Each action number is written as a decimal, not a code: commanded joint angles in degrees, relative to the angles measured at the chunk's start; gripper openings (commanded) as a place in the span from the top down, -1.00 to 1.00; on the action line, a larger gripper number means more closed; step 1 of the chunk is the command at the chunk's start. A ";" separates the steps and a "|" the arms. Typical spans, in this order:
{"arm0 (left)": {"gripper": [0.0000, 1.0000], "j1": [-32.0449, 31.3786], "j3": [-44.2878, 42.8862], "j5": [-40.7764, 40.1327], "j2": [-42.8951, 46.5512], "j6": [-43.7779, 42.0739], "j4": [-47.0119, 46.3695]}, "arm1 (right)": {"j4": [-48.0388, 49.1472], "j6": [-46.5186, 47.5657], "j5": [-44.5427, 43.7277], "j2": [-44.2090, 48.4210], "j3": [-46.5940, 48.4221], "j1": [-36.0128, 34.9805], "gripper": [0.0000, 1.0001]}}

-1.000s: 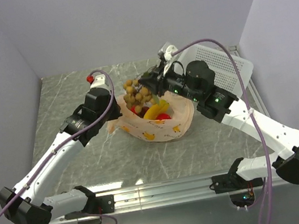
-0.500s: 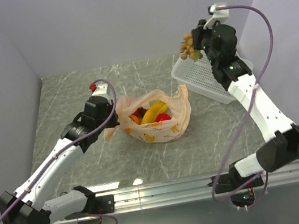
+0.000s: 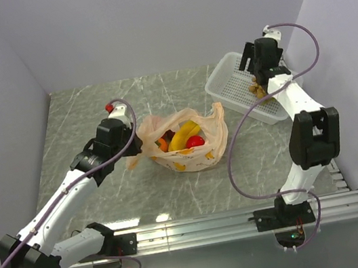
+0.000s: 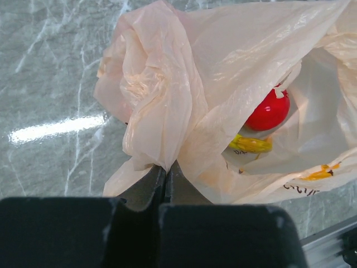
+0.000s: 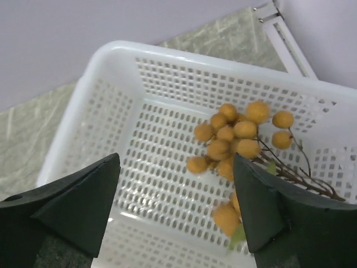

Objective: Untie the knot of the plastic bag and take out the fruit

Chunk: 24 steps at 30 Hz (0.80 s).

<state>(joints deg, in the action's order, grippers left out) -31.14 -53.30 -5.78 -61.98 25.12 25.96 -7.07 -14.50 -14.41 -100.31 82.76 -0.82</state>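
The peach-orange plastic bag (image 3: pixel 192 152) lies mid-table with its mouth gaping. Inside it show a yellow banana (image 3: pixel 182 135), a red apple (image 3: pixel 195 141) and an orange (image 3: pixel 161 144). The knot is out of view. My left gripper (image 3: pixel 135 153) is shut on the bag's left edge. In the left wrist view its tips (image 4: pixel 165 168) pinch the thin film of the bag (image 4: pixel 162 84), with the red apple (image 4: pixel 269 110) beyond. My right gripper (image 5: pixel 175 162) hangs open over the white basket (image 5: pixel 106 95). The bunch of tan grapes (image 5: pixel 231 139) lies loose on the basket floor, apart from both fingers.
The white perforated basket (image 3: pixel 218 74) sits at the table's back right corner, close to the right wall. My right arm reaches up along the table's right side. The metal rail of the frame (image 3: pixel 201 226) runs along the near edge.
My right gripper carried the grapes from the bag to the basket, then opened and let them drop inside. The left gripper kept its hold on the bag.
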 commanded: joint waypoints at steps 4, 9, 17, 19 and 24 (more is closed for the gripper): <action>0.99 2.22 0.12 5.16 0.28 -0.25 -2.93 | -0.66 3.58 3.24 17.76 -4.00 -9.62 -0.63; 0.99 3.18 0.21 6.04 0.10 -0.34 -3.37 | 0.82 7.12 8.68 29.27 -11.03 -24.38 -0.04; 0.99 4.06 0.65 6.75 0.01 -0.51 -3.98 | 3.73 9.06 10.46 31.15 -20.33 -44.51 0.33; 0.99 4.15 0.65 6.84 -0.08 -0.43 -4.07 | 4.43 6.25 9.76 28.87 -22.72 -46.11 0.33; 0.99 4.33 0.83 7.19 -0.69 -0.34 -4.25 | 4.79 2.29 8.70 24.47 -31.33 -52.95 0.32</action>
<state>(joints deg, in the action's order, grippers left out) -27.18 -52.71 0.23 -62.22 25.12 24.18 -2.85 -9.32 -4.21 -74.74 54.54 -49.93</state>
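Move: The yellow fruit in the open bag lies about 18 cm back and 31 cm to the left of the right hand, some 16 cm lower. The red fruit is roughly 21 back and 27 left, the orange one about 20 back and 39 left, both as low; the dropped longans lie under the right hand, some 6 cm to its right. From the left hand the yellow fruit is about 6 cm ahead, 17 right and 15 below. The fruit left in the bag draws the right hand, which swings quickly away from the basket, about 34 cm left and 25 cm back, rising some 15 cm over the basket side before sinking as far again above the bag mouth. It turns about 60 degrees counter-clockwise while its wide-open fingers close to roughly a third. The left hand stays put, still pinching the gathered bag edge. ##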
